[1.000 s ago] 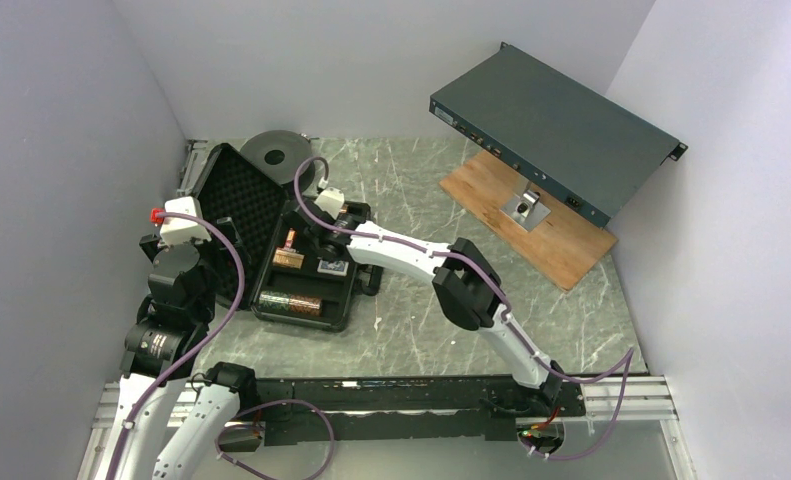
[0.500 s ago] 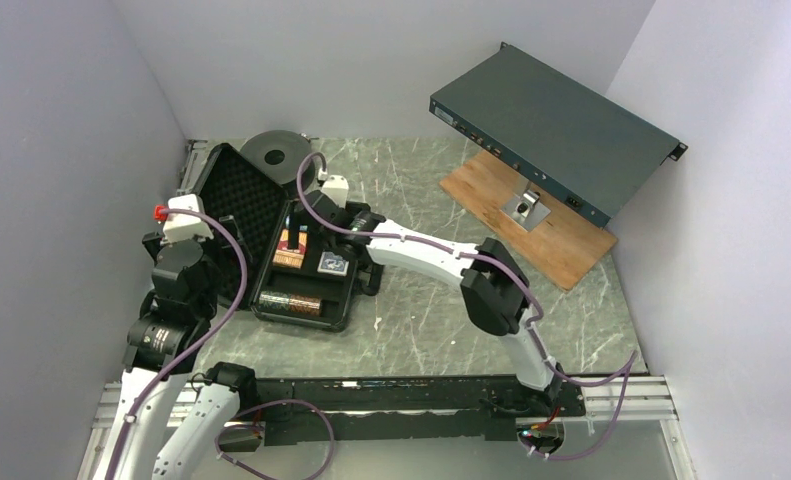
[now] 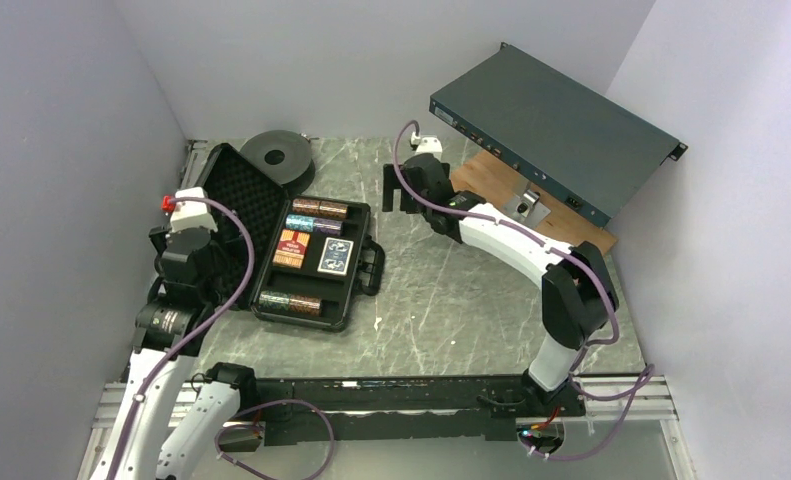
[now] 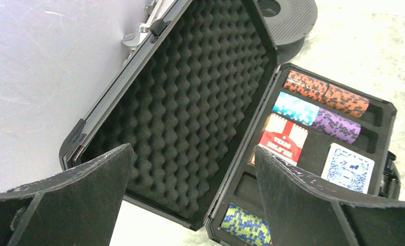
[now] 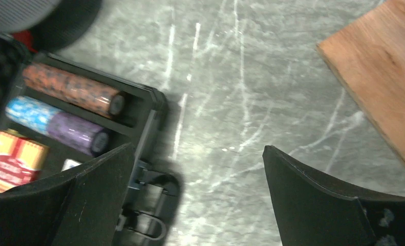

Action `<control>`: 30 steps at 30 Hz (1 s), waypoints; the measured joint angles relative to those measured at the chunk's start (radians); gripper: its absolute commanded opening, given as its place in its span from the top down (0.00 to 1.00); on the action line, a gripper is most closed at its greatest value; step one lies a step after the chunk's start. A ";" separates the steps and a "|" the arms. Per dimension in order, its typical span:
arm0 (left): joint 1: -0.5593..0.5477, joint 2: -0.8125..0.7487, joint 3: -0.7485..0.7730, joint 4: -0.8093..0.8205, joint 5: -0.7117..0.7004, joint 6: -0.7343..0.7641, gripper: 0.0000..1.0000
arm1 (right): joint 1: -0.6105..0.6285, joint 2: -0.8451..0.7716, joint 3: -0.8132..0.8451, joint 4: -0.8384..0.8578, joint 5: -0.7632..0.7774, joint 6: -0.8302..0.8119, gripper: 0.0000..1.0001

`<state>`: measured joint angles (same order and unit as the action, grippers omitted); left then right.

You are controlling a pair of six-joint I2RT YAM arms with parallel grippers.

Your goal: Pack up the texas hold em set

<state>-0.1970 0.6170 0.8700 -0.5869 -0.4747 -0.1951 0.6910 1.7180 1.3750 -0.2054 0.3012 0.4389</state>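
The black briefcase lies open at the table's left, its foam-lined lid raised toward the wall. Inside lie an orange-brown chip stack, a blue-and-purple stack, a red card deck, a blue deck and a green stack. My left gripper hovers open beside the lid's left edge; its wrist view looks past the left gripper into the foam lid. My right gripper hangs open over bare table right of the case, showing as the right gripper near the handle.
A black round spool sits behind the lid. A large dark-grey metal box rests tilted on a wooden board at the back right. Walls close in on the left, back and right.
My right arm has pulled out of the case and swung back-right over the table, uncovering the two upper chip rows. My left arm shifted slightly toward the lid.
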 measured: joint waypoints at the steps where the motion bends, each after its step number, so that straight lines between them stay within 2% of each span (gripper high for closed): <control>1: 0.008 0.010 0.000 0.000 0.003 0.000 0.11 | -0.019 -0.004 -0.021 0.007 0.003 -0.020 0.00; 9: 0.046 0.090 0.000 -0.008 0.013 -0.045 0.13 | -0.007 -0.020 -0.198 0.086 -0.061 -0.145 0.00; 13: 0.047 0.148 0.003 -0.035 0.014 -0.109 0.15 | -0.015 -0.038 -0.219 0.109 -0.104 -0.161 0.00; 20: 0.051 0.290 0.012 -0.064 0.087 -0.245 0.31 | -0.026 -0.087 -0.237 0.150 -0.137 -0.169 0.00; 22: 0.051 0.327 0.012 -0.051 0.119 -0.265 0.37 | -0.030 -0.109 -0.251 0.153 -0.145 -0.170 0.00; 26: 0.051 0.390 0.010 -0.002 0.163 -0.284 0.41 | -0.036 -0.138 -0.265 0.154 -0.154 -0.170 0.00; 30: 0.051 0.433 0.001 0.064 0.179 -0.303 0.52 | -0.036 -0.146 -0.266 0.154 -0.155 -0.170 0.00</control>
<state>-0.1455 1.0500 0.8711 -0.5232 -0.2955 -0.4980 0.6548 1.5723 1.1095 -0.0509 0.1463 0.2691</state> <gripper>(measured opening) 0.534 0.994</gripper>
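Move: The Texas Hold'em box, lying in the open case, is some 10 cm ahead of the empty left hand, about 15 cm to its right and roughly 23 cm below it. The foam-lined lid's middle stands about 10 cm ahead of that hand, 2 cm right and 18 cm down; the card deck is 7 cm ahead and 25 cm right, the near chip roll 3 cm back and 15 cm right. From the right hand, the box lies about 7 cm back, 25 cm left and 15 cm down. Towards the Texas Hold'em box, past the upright foam lid, the left hand sinks about 10 cm while going 6 cm forward and then some 4 cm right, rolling left side down, tipping downward and closing its empty fingers to about half. The wide-open right hand, beyond the handle side of the case, dips some 6 cm while drawing slightly back and right, then rises about 4 cm and stops. ##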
